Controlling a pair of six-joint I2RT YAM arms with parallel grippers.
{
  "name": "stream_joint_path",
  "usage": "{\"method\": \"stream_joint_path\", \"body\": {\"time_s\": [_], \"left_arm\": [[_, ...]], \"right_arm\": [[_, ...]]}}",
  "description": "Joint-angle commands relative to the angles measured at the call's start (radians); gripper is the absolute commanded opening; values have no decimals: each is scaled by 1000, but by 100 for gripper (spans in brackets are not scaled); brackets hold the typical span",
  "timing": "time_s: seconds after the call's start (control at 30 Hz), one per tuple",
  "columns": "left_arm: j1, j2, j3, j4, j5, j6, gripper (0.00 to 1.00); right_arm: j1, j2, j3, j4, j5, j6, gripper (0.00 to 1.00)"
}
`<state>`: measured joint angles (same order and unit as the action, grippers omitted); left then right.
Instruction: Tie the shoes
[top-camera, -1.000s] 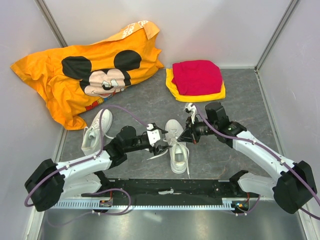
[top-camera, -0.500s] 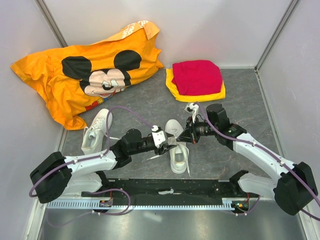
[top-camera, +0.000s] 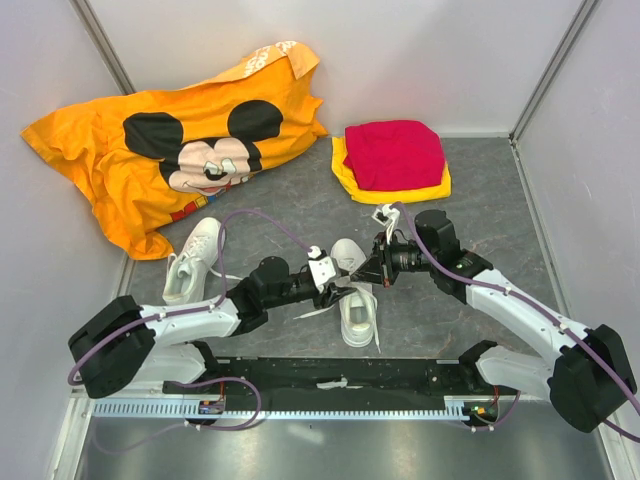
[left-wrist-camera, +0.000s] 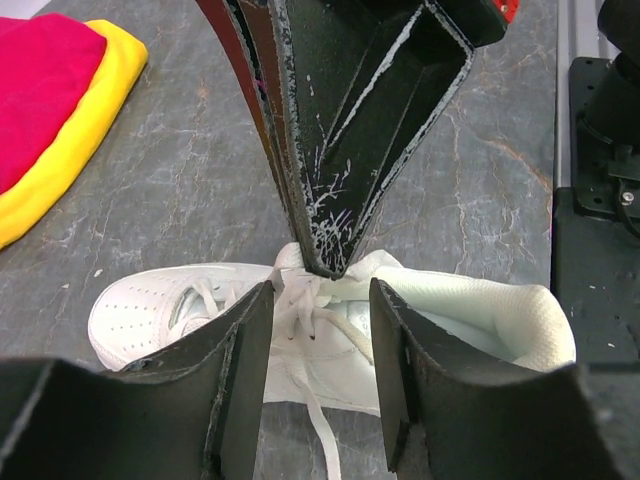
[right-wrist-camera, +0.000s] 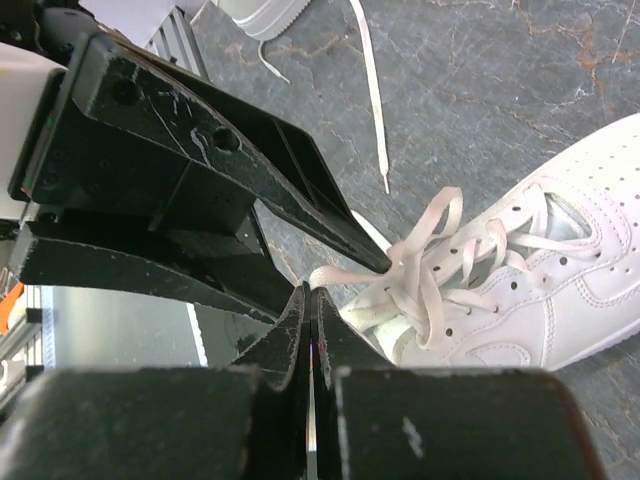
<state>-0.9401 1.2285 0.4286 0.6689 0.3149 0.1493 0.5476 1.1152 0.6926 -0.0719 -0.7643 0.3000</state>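
One white shoe (top-camera: 357, 300) lies in the middle of the grey floor, toe toward the far side. The other shoe (top-camera: 195, 260) lies to its left. My right gripper (top-camera: 372, 272) is shut on a lace of the middle shoe (right-wrist-camera: 520, 270); the lace (right-wrist-camera: 350, 272) runs from its tips (right-wrist-camera: 312, 290) to the eyelets. My left gripper (left-wrist-camera: 318, 300) is open, its fingers (left-wrist-camera: 240, 350) either side of the laces (left-wrist-camera: 300, 310) just above the shoe's tongue. The right gripper's shut tip (left-wrist-camera: 325, 262) sits between them.
An orange cartoon-mouse shirt (top-camera: 170, 150) lies at the back left. A red cloth (top-camera: 395, 152) on a yellow cloth (top-camera: 400, 192) lies at the back middle. Walls close in on the left, back and right. The black arm base (top-camera: 340, 375) runs along the near edge.
My left gripper has moved right, up to the middle shoe's laces and the right gripper's tip. The right gripper has hardly moved and stays shut.
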Motion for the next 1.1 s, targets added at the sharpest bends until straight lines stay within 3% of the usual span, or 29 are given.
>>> {"method": "stream_joint_path", "body": {"time_s": [0.0, 0.23, 0.33, 0.37, 0.47, 0.53, 0.67, 0.73, 0.93, 1.07], "left_arm": [[-6, 22, 53, 72, -42, -69, 48], [-6, 35, 62, 64, -74, -120, 44], [-6, 38, 61, 58, -74, -111, 31], [-8, 39, 61, 52, -76, -102, 21], [-6, 34, 55, 35, -71, -70, 3], [-6, 31, 50, 23, -57, -50, 1], [-3, 8, 38, 6, -28, 1, 1], [-3, 3, 32, 3, -7, 13, 2], [-3, 0, 26, -2, 42, 87, 1], [-3, -3, 25, -11, 62, 140, 1]], "right_arm": [[-1, -20, -27, 98, -3, 60, 0], [2, -28, -41, 106, 5, 70, 0], [2, -32, -42, 107, 10, 71, 0], [2, -34, -41, 107, 10, 71, 0], [2, -40, -28, 92, 10, 54, 0], [2, -46, -16, 45, 8, 4, 1], [-5, -63, 74, -129, 8, -201, 31], [-12, -61, 110, -238, 5, -289, 31], [-18, 23, 249, -468, -32, -594, 49], [-18, 190, 416, -720, -85, -790, 55]]}}
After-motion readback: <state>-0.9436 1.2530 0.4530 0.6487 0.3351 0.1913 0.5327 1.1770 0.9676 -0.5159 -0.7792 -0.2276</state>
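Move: My right fingertips hold the lace shut in their tips, and that pinched stretch lies right at my left hand point, within about 1 cm, between its half-open fingers. From my left hand the knot sits about 1 cm ahead, 1 cm to the right and 4 cm below. The shoe's middle is about level fore and aft, 1 cm right and 8 cm below; the trailing lace lies some 5 cm back, 5 cm left and 9 cm below. I hold my left hand nearly in place over the shoe and shut its fingers fully on the lace that my right fingers still pinch. Only then do I open my right fingers to about half, let go of the lace, and draw that hand about 2 cm up and 2 cm to the right, away from my left fingertips, turning its wrist some 20 degrees. ##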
